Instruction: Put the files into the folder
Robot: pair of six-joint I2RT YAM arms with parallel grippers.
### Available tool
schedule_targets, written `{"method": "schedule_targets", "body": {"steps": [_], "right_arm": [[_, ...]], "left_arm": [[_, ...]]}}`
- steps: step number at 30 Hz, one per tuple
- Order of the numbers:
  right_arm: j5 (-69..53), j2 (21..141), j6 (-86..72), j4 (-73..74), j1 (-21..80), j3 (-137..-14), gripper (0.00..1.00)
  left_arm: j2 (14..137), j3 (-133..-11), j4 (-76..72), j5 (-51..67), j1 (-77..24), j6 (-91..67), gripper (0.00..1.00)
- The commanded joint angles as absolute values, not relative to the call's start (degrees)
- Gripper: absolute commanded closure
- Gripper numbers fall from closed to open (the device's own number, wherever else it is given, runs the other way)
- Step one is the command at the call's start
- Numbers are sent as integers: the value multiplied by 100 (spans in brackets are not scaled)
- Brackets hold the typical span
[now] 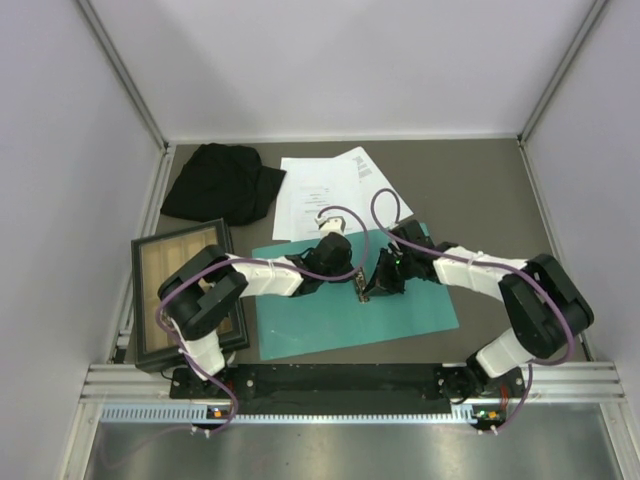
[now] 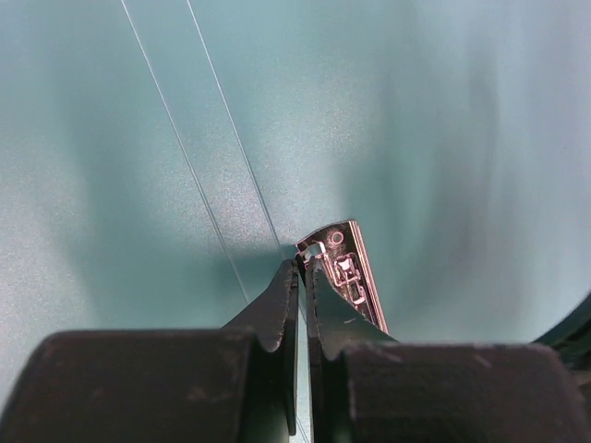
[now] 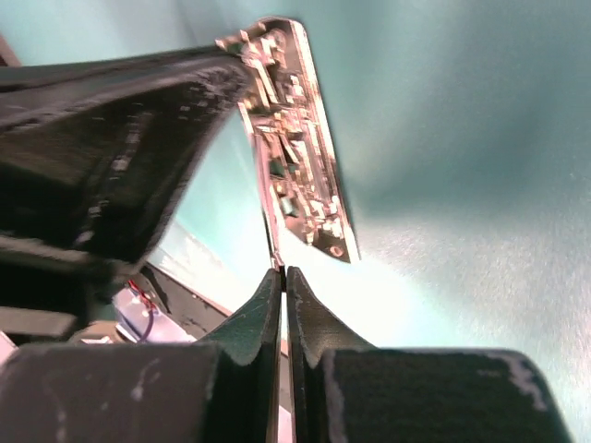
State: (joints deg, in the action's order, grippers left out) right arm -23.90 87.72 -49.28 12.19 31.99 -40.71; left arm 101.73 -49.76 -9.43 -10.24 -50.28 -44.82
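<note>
The teal folder (image 1: 330, 320) lies open and flat on the table in front of the arms, with a metal clip (image 1: 362, 292) at its middle. The white files (image 1: 325, 195) lie fanned on the table behind it, outside the folder. Both grippers meet over the clip. My left gripper (image 2: 303, 262) is shut, its tips pinching the far end of the clip (image 2: 351, 277) on the teal folder (image 2: 416, 138). My right gripper (image 3: 282, 269) is shut on a thin metal strip of the clip (image 3: 295, 157), which stands lifted off the folder (image 3: 462, 138).
A black cloth (image 1: 220, 182) lies bunched at the back left. A dark-framed wooden tray (image 1: 185, 290) sits left of the folder, beside the left arm. Grey walls close in the table on three sides.
</note>
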Motion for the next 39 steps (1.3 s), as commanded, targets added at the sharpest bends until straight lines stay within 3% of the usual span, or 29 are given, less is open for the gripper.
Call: {"method": "schedule_targets", "body": {"steps": [1,6,11,16,19,20,22,23,26,31,35,39], "right_arm": [[-1475,8736,-4570,1846,3059,-4280,100],[-1696,8649,-4553,1583,3059,-4271,100],[-1916,8420,-4246,1582,3067,-4429,100],[-1854,7807,-3885,1828,3067,-4491,93],[-1995,7411,-3832,1750,3102,-4308,71],[-2004,7313,-3884,1514,3216,-4202,59],[-1934,7190,-4024,1284,3400,-3947,47],[-1899,7155,-4078,1066,3662,-3903,32],[-1688,7198,-4376,730,4103,-3823,11],[-1257,7689,-4754,203,4851,-4052,3],[-1257,8331,-4791,-124,4896,-4341,2],[-959,8946,-4308,552,4878,-5489,2]], "left_arm": [[10257,-4895,413,-659,-5080,-4148,100],[10082,-5097,466,-475,-5080,-4236,100],[9766,-5632,817,-404,-5063,-4166,73],[9230,-5897,1125,-500,-5010,-4122,58],[8676,-5994,1405,-624,-4931,-4070,51],[8379,-6046,1624,-685,-4913,-4043,50],[7844,-6038,1836,-756,-4878,-3947,48],[7640,-5977,1924,-799,-4869,-3920,47],[6709,-5671,2153,-826,-4852,-3850,41],[5172,-5028,2232,-695,-4852,-3955,34],[4659,-4826,2575,-729,-4852,-4087,33],[4491,-4790,2698,-721,-4852,-4061,32]]}}
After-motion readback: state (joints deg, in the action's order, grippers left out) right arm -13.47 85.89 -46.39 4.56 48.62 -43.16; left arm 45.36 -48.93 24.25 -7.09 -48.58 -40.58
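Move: The left fingertips are at the far end of the folder's metal clip, its middle about 3 cm back, 2 cm to their right and 1 cm lower. From the right fingertips, at the clip's raised lever, that middle lies some 2 cm ahead, 2 cm left and 2 cm down. The open folder's middle is roughly 5 cm back and 1 cm left of the left hand; the stacked files lie about 24 cm ahead and 4 cm left of it. The left hand first draws back a couple of centimetres, opens, comes free of the clip's far end and climbs about 23 cm, swinging left and back over the folder while its fingers tilt some 20 degrees flatter. The right hand, still shut, slides about 2 cm to its right off the tip of the lever, rises some 6 cm while spreading its fingers wide, then sweeps left across the clip and slightly back before sinking again beside the standing lever. ##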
